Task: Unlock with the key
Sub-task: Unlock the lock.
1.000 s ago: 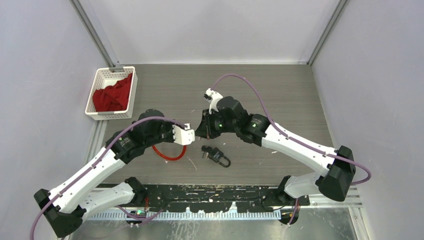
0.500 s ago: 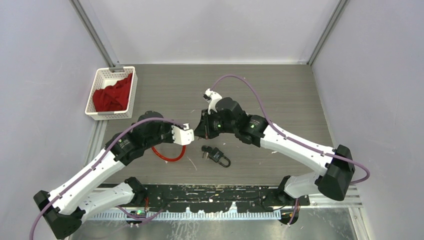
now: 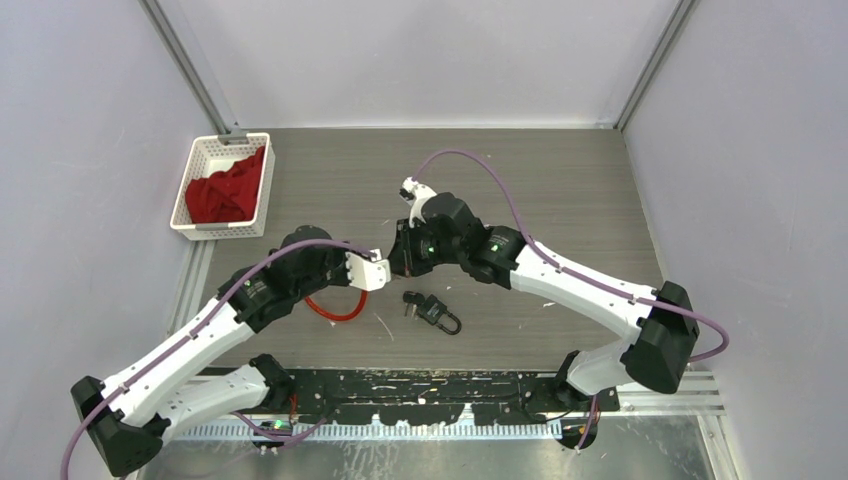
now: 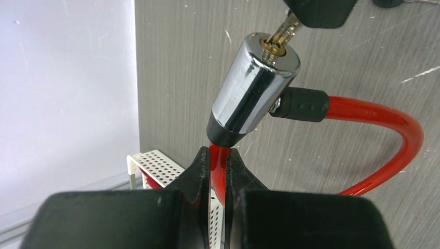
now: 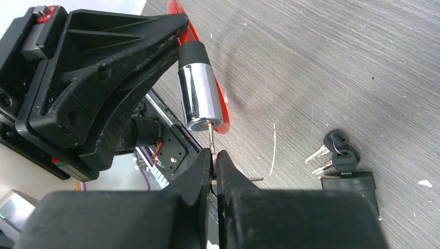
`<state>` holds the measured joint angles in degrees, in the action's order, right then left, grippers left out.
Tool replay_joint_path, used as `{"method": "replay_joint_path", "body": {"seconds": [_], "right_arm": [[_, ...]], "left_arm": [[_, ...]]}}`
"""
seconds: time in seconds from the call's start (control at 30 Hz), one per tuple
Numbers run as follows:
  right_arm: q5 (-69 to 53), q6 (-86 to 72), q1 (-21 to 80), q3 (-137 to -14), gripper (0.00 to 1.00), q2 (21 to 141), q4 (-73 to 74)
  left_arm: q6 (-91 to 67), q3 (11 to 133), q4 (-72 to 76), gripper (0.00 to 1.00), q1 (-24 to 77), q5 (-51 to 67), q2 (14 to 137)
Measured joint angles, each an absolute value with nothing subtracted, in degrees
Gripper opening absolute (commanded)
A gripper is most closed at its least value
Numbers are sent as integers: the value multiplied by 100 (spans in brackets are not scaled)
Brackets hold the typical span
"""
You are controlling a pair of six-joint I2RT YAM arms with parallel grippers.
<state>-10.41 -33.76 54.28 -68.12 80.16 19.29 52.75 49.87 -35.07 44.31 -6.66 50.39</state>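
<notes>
The lock is a chrome cylinder [image 4: 254,85] on a red cable [image 4: 384,116] looped over the table. My left gripper [image 4: 219,161] is shut on the red cable just below the cylinder and holds it up, keyhole pointing away. My right gripper [image 5: 214,158] is shut on the key [image 5: 210,137], whose thin blade enters the keyhole at the end of the cylinder [image 5: 197,96]. In the top view the two grippers meet tip to tip near the table's middle, left gripper [image 3: 375,272] and right gripper [image 3: 397,262], with the red cable [image 3: 335,312] lying below them.
A black padlock [image 3: 437,312] with a small bunch of spare keys [image 5: 332,150] lies on the table just in front of the grippers. A white perforated basket [image 3: 200,160] holding a red cloth [image 3: 225,190] stands at the back left. Walls close in on three sides.
The right arm has edged left toward the left gripper, bringing the key closer into the cylinder. The left gripper has barely shifted. Both grips are unchanged.
</notes>
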Motion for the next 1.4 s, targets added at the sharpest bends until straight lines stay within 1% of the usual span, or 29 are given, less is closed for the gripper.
{"method": "replay_joint_path", "body": {"seconds": [0.23,0.5,0.67,0.87,0.9,0.97,1.0,1.03,1.07,1.2,1.27,1.33,1.4], "right_arm": [[-1000,-3531,5428,-6757,1,8009,1699],[-1197,-3479,5457,-6792,1,8082,1951],[-1271,-3422,5492,-6871,1,8101,2217],[-1291,-3426,5513,-7006,2,8152,2405],[-1291,-3430,5513,-7011,8,8162,2408],[-1288,-3439,5513,-7011,32,8165,2405],[-1291,-3454,5513,-7011,42,8165,2401],[-1313,-3422,5513,-7008,50,8162,2357],[-1337,-3457,5516,-7006,54,8154,2300],[-1249,-3391,5520,-6938,66,8034,2064],[-1249,-3376,5459,-6858,70,7900,1824],[-1216,-3347,5426,-6759,71,7693,1653],[-1184,-3308,5419,-6665,68,7467,1527]], "left_arm": [[5301,4954,-3234,0,4453,-917,5070],[5677,4648,-3094,0,4536,-788,4919],[6134,4442,-2987,0,4681,-416,4644],[6243,4407,-2980,0,4724,-408,4602],[6241,4407,-2982,0,4727,-423,4613],[6215,4407,-2980,0,4733,-451,4635],[6195,4407,-2976,0,4733,-467,4644],[6167,4407,-2950,0,4746,-458,4657],[6139,4410,-2917,0,4777,-471,4676],[5920,4434,-2773,0,4904,-349,4705],[5804,4486,-2668,0,4991,-204,4740],[5690,4541,-2604,0,5028,-108,4772],[5572,4600,-2596,0,5037,-30,4790]]}}
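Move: The red cable lock's metal cylinder, its cable pinched in the left fingers, has its middle about 4 cm right of the left hand, 2 cm nearer the base and 1 cm up. From the right hand, whose fingers still hold the key at the keyhole, that middle is about 5 cm left, 2 cm ahead and 1 cm down. The spare keys lie on the table some 18 cm below the right hand, about 3 cm right and 1 cm back, and the black padlock is 4 cm farther right of them and 1 cm back. With the key still pinched at the keyhole, the right hand makes a small bob up, then eases about 1.5 cm back and 1 cm down, while the left hand, keeping its closed grip on the cable, shifts slightly back and right and turns some 10 degrees clockwise. The right fingers then open wide, let go of the key and rise about 5 cm, as the left hand carries the lock on to the right, about 5 cm in all, so that the cylinder comes in under the open fingers. ##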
